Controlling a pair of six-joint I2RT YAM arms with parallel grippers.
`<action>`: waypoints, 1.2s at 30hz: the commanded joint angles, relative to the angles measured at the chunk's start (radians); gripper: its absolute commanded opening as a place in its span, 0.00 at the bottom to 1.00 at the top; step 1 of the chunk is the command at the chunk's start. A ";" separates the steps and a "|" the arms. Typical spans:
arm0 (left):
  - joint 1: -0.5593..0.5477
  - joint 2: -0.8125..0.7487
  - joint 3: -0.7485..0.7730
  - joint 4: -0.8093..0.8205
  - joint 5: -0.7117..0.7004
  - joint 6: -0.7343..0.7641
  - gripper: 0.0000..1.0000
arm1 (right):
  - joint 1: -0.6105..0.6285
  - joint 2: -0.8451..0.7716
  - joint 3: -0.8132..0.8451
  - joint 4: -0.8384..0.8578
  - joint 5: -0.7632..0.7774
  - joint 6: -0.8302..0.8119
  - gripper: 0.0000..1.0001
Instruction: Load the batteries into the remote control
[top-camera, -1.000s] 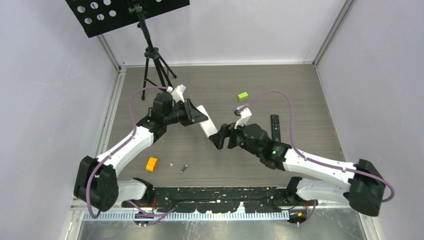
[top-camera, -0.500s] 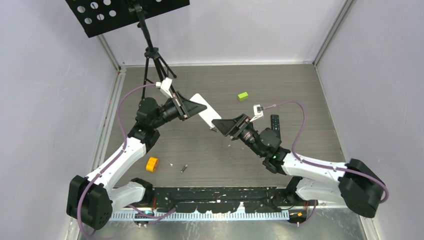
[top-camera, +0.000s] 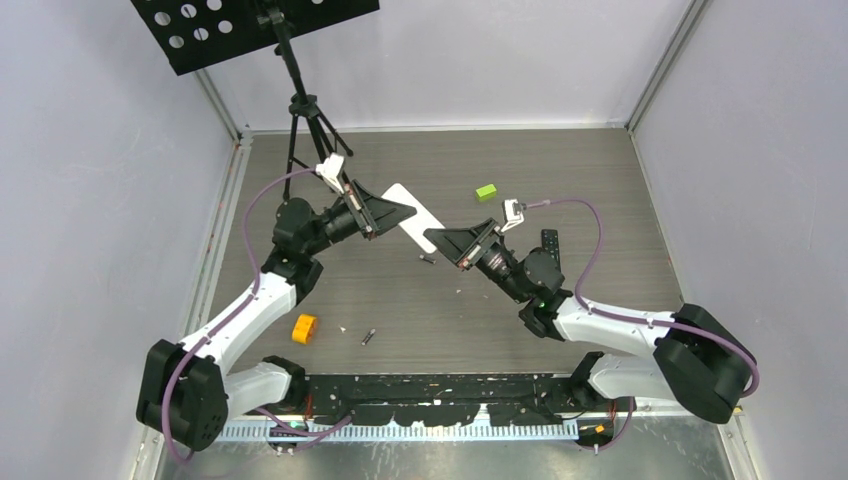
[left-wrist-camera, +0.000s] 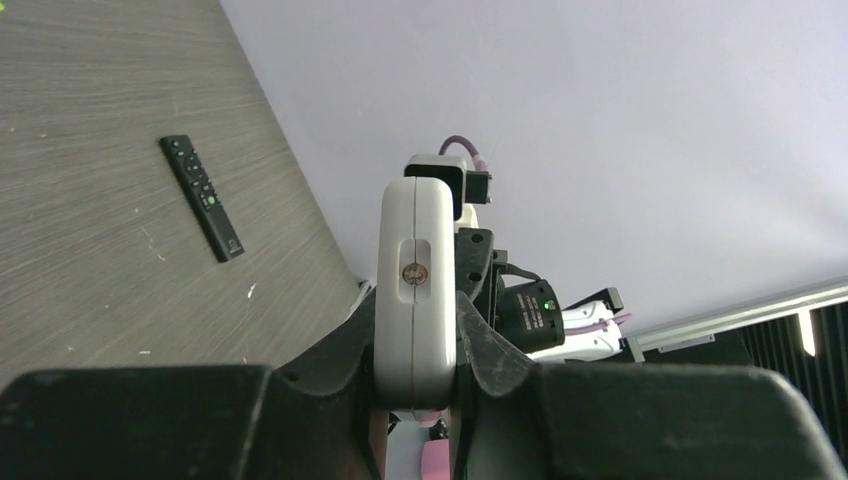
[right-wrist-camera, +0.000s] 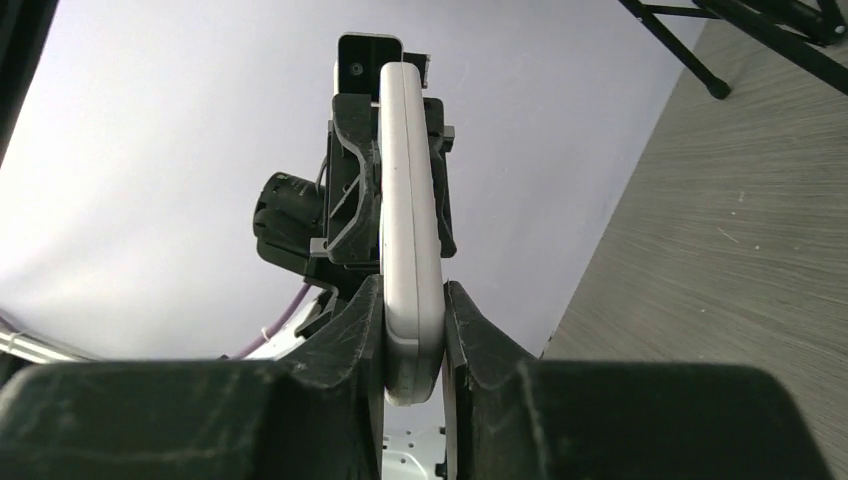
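Observation:
A white remote control (top-camera: 413, 210) hangs above the table's middle, held at both ends. My left gripper (top-camera: 398, 212) is shut on its left end, and the left wrist view shows the remote (left-wrist-camera: 415, 260) edge-on between the fingers of that gripper (left-wrist-camera: 418, 310). My right gripper (top-camera: 440, 240) has closed on the other end; its pads press the remote (right-wrist-camera: 408, 230) on both sides in the right wrist view (right-wrist-camera: 411, 292). One dark slim battery (top-camera: 367, 337) lies near the front. Another small dark piece, likely a battery (top-camera: 427, 260), lies below the right gripper.
A black remote (top-camera: 551, 250) (left-wrist-camera: 201, 196) lies right of centre. An orange block (top-camera: 304, 327) sits front left, and a lime-green block (top-camera: 486, 191) at the back. A tripod (top-camera: 303, 120) with a black perforated plate stands at the back left. Walls enclose three sides.
My right gripper swung up to the remote's free end and went from open to shut on it. The left arm carried the remote higher and is still moving slowly.

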 joint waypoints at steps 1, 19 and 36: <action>0.004 -0.026 0.025 0.063 0.020 0.005 0.00 | -0.028 0.011 0.001 0.052 -0.058 -0.063 0.15; 0.026 0.042 0.017 0.111 0.009 0.005 0.00 | -0.126 0.020 -0.021 -0.006 -0.137 -0.075 0.37; 0.026 -0.027 0.010 -0.148 -0.128 0.257 0.00 | -0.126 0.144 -0.031 0.085 -0.156 0.084 0.58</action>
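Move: The white remote is already held at both ends: its middle lies about 4 cm ahead and 3 cm left of the right hand, at nearly the same height. From the left hand its middle is some 2 cm back and 1 cm right, level. On the table, roughly 28 cm below the right hand, a battery lies about 10 cm ahead and 1 cm left, the black remote 12 cm ahead and 26 cm right, the green block 28 cm ahead and 13 cm right. The white remote stays in the left fingers while the right hand, still gripping its near end, draws back just over 1 cm and turns slightly counter-clockwise. The right fingers then open about halfway and let go of that end as both hands sink towards the table and edge forward, the right by roughly 5 cm, the left by 4. ##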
